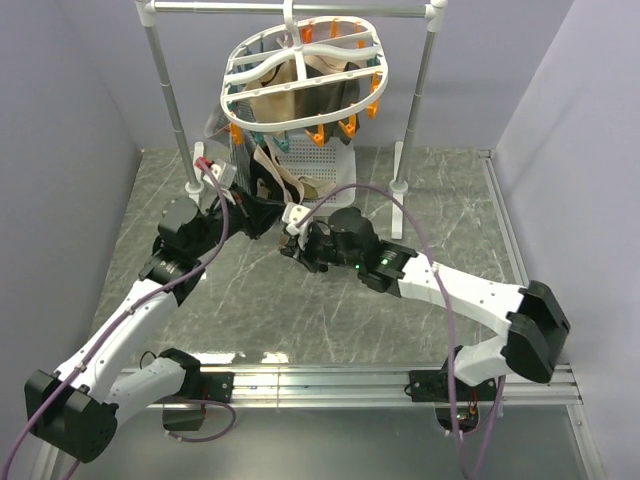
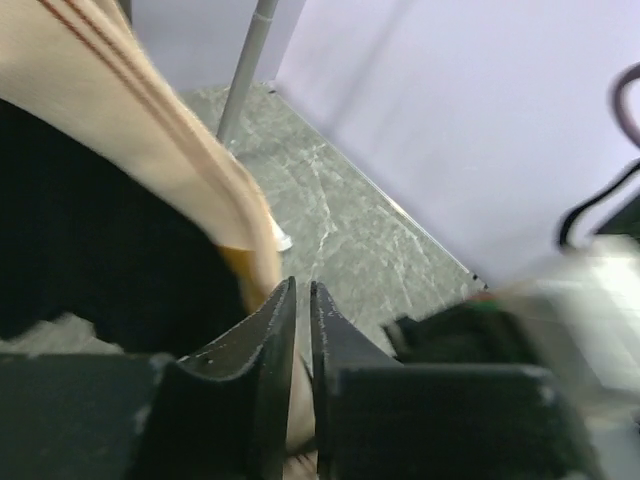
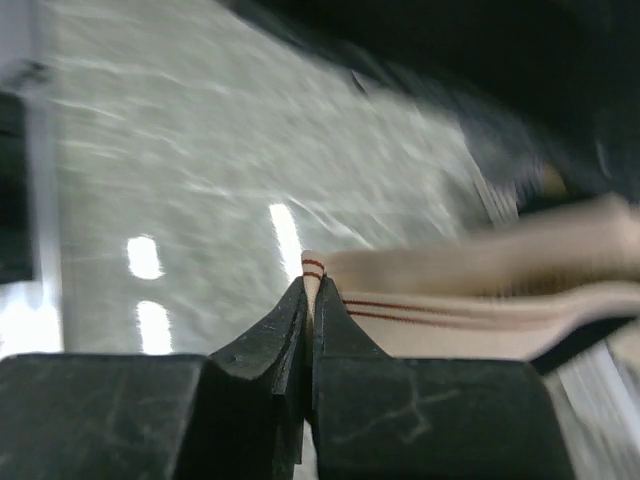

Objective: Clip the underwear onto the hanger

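The underwear (image 1: 285, 180), black with a beige waistband, hangs stretched between the hanger and my right gripper just in front of the basket. The white oval hanger (image 1: 300, 70) with orange and teal clothespins hangs from the rail above it. My left gripper (image 1: 250, 202) is starting to open. In the left wrist view its jaws (image 2: 303, 290) stand almost together, with beige waistband (image 2: 150, 130) between them lower down and black cloth (image 2: 100, 250) to the left. My right gripper (image 1: 292, 235) is shut on the waistband's folded end (image 3: 312, 268); the red-striped band (image 3: 470, 300) runs off to the right.
A grey metal rail stand (image 1: 165, 90) carries the hanger, its right post (image 1: 415, 110) standing on the marble table. Behind the underwear sits a white perforated basket (image 1: 325, 160). Beige garments (image 1: 290, 100) hang from the hanger. Both arms nearly meet at the table's middle.
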`<action>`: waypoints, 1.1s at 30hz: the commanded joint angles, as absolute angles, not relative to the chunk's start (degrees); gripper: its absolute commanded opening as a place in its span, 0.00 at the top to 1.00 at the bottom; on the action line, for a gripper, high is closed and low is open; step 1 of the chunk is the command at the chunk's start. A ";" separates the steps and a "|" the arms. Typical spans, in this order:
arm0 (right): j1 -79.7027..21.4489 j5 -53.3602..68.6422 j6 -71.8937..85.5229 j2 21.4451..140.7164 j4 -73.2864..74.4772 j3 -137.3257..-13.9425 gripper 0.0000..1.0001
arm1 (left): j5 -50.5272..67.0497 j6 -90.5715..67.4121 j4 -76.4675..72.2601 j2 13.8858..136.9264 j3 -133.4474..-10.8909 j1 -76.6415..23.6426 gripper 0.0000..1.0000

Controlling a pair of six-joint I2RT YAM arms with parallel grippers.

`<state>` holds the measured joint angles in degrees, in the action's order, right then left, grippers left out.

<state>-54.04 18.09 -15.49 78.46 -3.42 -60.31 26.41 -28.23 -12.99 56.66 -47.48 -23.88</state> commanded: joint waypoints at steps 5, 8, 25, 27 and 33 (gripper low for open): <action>-53.26 3.44 -16.26 86.04 -6.94 -64.07 1.00 | 30.76 -31.11 -4.76 53.09 -48.08 -15.32 0.78; -53.17 0.18 -16.44 89.11 -8.00 -64.68 1.00 | 32.87 -31.91 -3.43 52.56 -48.25 -10.82 0.75; -47.91 17.65 -14.51 81.23 -5.98 -64.25 0.43 | 35.33 -33.40 -3.25 53.17 -50.10 -5.36 0.56; -46.15 22.64 -13.02 79.11 -5.63 -63.81 0.43 | 35.86 -33.49 -4.48 53.09 -49.84 -5.10 0.56; -37.80 29.09 -7.30 72.43 -5.10 -62.06 0.44 | 37.61 -31.82 -6.42 52.82 -49.22 -4.66 0.57</action>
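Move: The right fingers still pinch the free end of the underwear's waistband. The open air it is taken to lies about 7 cm ahead and 8 below, short of the basket, whose middle is some 20 cm ahead, 5 right and 23 down. The teal clip holding the other end is roughly 15 cm ahead, 7 left and 14 above; an orange clip sits about 12 cm right of that clip. From the left hand, the pinched end lies about 6 cm back, straight behind and 8 below. Forward and down, about 7 cm each way, the right hand swings the pinched waistband end towards the basket, turning some 15 degrees clockwise. At the bottom it opens and lets go, then backs out upwards and to the right, away from the cloth. Meanwhile the left hand, its tips nearly shut close beside the band, slides off to the left and spreads its fingers. ##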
